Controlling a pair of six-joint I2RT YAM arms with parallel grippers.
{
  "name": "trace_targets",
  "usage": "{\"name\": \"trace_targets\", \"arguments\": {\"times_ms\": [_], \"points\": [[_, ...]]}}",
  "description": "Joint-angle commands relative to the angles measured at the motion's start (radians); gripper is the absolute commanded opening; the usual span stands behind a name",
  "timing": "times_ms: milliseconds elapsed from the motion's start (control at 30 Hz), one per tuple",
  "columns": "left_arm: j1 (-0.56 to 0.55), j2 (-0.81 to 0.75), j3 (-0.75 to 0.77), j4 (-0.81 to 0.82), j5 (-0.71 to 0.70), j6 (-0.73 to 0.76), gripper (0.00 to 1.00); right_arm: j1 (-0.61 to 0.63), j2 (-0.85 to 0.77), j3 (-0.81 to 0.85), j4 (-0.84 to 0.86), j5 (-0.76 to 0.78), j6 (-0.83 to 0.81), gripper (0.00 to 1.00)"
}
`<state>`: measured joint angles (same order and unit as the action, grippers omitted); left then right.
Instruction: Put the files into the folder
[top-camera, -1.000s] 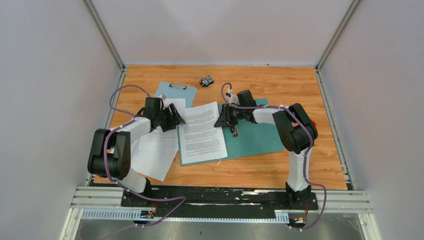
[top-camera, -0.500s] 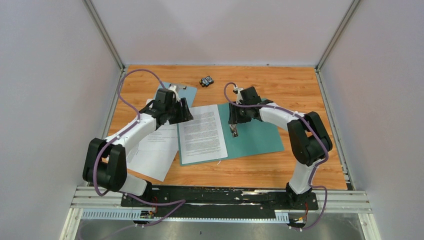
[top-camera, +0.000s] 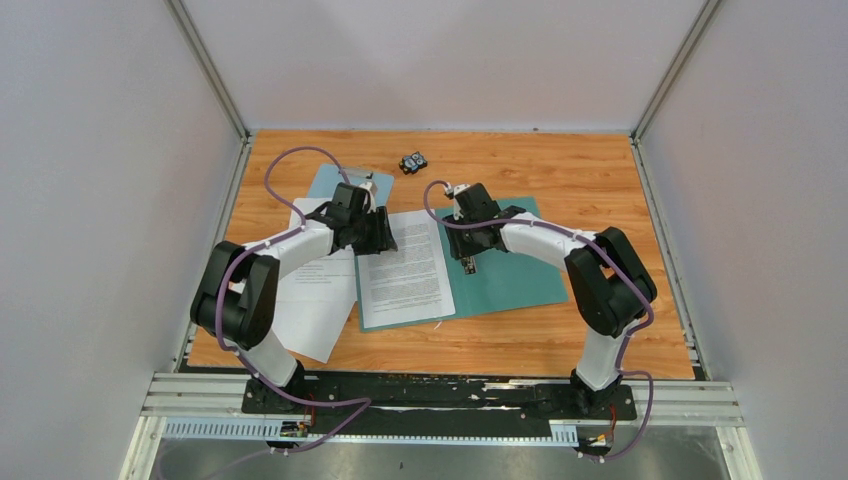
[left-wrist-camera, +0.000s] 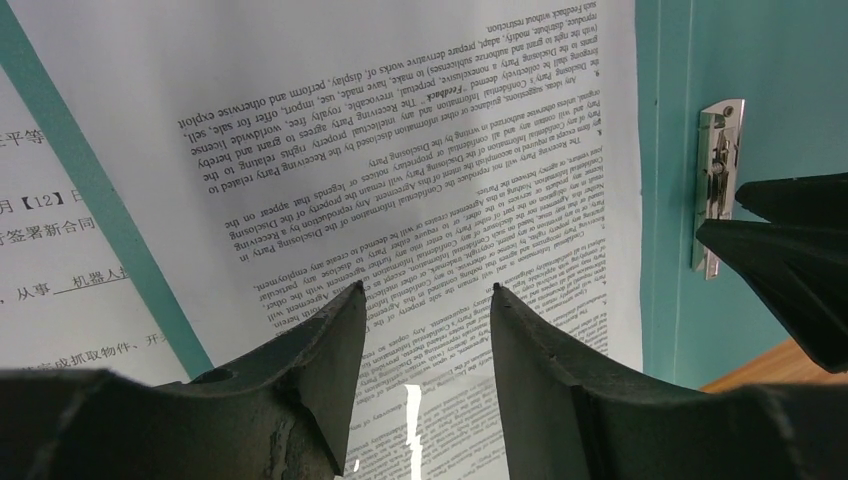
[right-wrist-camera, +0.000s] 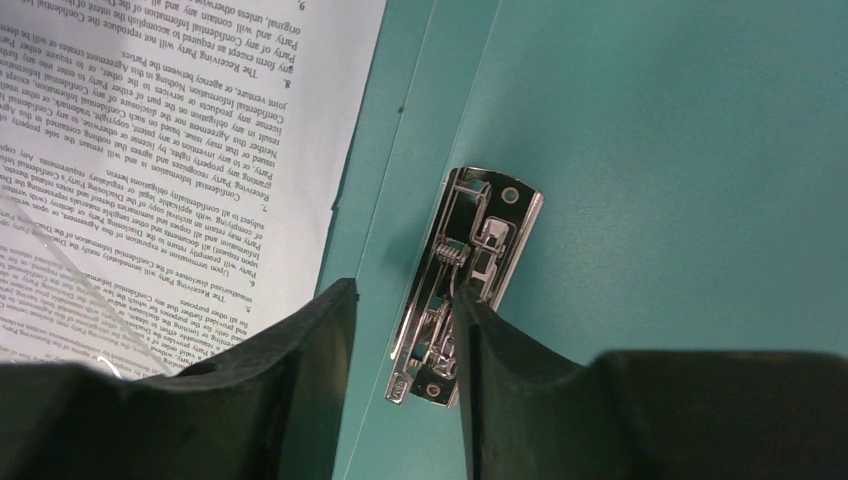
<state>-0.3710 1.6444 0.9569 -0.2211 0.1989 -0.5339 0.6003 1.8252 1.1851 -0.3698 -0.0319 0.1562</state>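
The teal folder (top-camera: 515, 272) lies open on the table, with a metal clip (right-wrist-camera: 470, 270) fixed inside near its spine. One printed file (top-camera: 403, 268) lies on its left cover, and other files (top-camera: 308, 300) are spread to the left on the table. My left gripper (top-camera: 384, 232) hovers over the top left of that sheet (left-wrist-camera: 400, 150), open, with only paper showing between the fingers (left-wrist-camera: 426, 287). My right gripper (top-camera: 470, 250) is open just above the clip (left-wrist-camera: 718, 180). Its right finger (right-wrist-camera: 500, 350) overlaps the clip, and bare folder (right-wrist-camera: 650, 150) shows in the gap (right-wrist-camera: 403, 290).
A pale blue clipboard (top-camera: 335, 185) lies at the back left, partly under the loose sheets. A small black object (top-camera: 413, 162) sits near the back edge. A sheet with Chinese text (left-wrist-camera: 60, 250) lies just left of the folder's edge. The two grippers stand close together.
My left gripper has swung right, from the loose sheets to over the sheet on the folder. My right gripper has shifted a little right over the clip, its jaws briefly wider, then narrower.
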Motion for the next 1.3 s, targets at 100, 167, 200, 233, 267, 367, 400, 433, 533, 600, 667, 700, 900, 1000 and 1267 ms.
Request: {"name": "trace_targets", "arguments": {"times_ms": [100, 167, 200, 233, 267, 367, 400, 433, 533, 600, 667, 700, 900, 1000, 1267], "points": [[0.001, -0.052, 0.044, -0.059, -0.087, 0.050, 0.57, -0.007, -0.056, 0.031, -0.070, -0.023, -0.017, 0.31], [0.001, -0.058, 0.043, -0.080, -0.107, 0.062, 0.57, -0.017, -0.074, 0.023, -0.081, -0.052, -0.025, 0.29], [0.001, -0.058, 0.043, -0.095, -0.120, 0.069, 0.57, -0.023, -0.078, 0.020, -0.087, -0.073, -0.028, 0.29], [0.001, -0.057, 0.044, -0.106, -0.134, 0.074, 0.57, -0.028, -0.081, 0.018, -0.091, -0.094, -0.032, 0.29], [0.001, -0.054, 0.047, -0.121, -0.152, 0.078, 0.58, -0.035, -0.084, 0.014, -0.092, -0.112, -0.035, 0.29], [0.001, -0.056, 0.045, -0.136, -0.188, 0.089, 0.58, -0.052, -0.086, -0.001, -0.081, -0.153, -0.037, 0.24], [0.001, -0.056, 0.043, -0.136, -0.191, 0.090, 0.58, -0.058, -0.086, -0.005, -0.077, -0.167, -0.038, 0.24], [0.001, -0.054, 0.042, -0.132, -0.188, 0.091, 0.58, -0.063, -0.086, -0.012, -0.074, -0.177, -0.038, 0.23], [0.001, -0.041, 0.040, -0.129, -0.182, 0.092, 0.58, -0.075, -0.082, -0.020, -0.064, -0.196, -0.042, 0.22], [0.001, -0.033, 0.040, -0.132, -0.191, 0.094, 0.58, -0.084, -0.075, -0.025, -0.052, -0.235, -0.046, 0.22], [0.001, -0.029, 0.036, -0.133, -0.197, 0.097, 0.58, -0.095, -0.067, -0.033, -0.039, -0.261, -0.041, 0.21], [0.001, -0.029, 0.033, -0.133, -0.197, 0.098, 0.58, -0.095, -0.063, -0.034, -0.038, -0.255, -0.040, 0.20], [0.001, -0.018, 0.028, -0.135, -0.232, 0.105, 0.58, -0.106, -0.053, -0.057, -0.028, -0.273, -0.045, 0.17], [0.001, -0.011, 0.028, -0.135, -0.241, 0.108, 0.58, -0.111, -0.060, -0.074, -0.011, -0.304, -0.041, 0.17], [0.001, 0.010, 0.039, -0.136, -0.248, 0.112, 0.58, -0.123, -0.053, -0.094, 0.003, -0.329, -0.037, 0.17]]}}
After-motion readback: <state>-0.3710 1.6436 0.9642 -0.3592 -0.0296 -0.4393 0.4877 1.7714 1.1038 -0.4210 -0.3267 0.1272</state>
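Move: For the right hand the folder's metal clip lies about 2 cm ahead, 2 cm to its right and 3 cm below; the file's middle is some 12 cm left and 1 cm back of that hand. From the left hand, hovering over this file, the file's middle is about 4 cm to the right, 2 cm back and 4 cm down, with the clip some 18 cm right and 1 cm ahead, and the loose printed sheet about 15 cm left and 3 cm ahead. The right hand draws back about 3 cm and a little right, lifting roughly 1.5 cm on the way and sinking again, while its fingers close from partly open to nearly shut and swing some 15 degrees back and to the left, finishing close over the clip's near end, with contact not clear to see. Meanwhile the left hand, fingers still half open, slides about 5 cm left across the file towards its left edge, sinking around 2 cm and rolling some 15 degrees so that its fingers point more steeply down. ##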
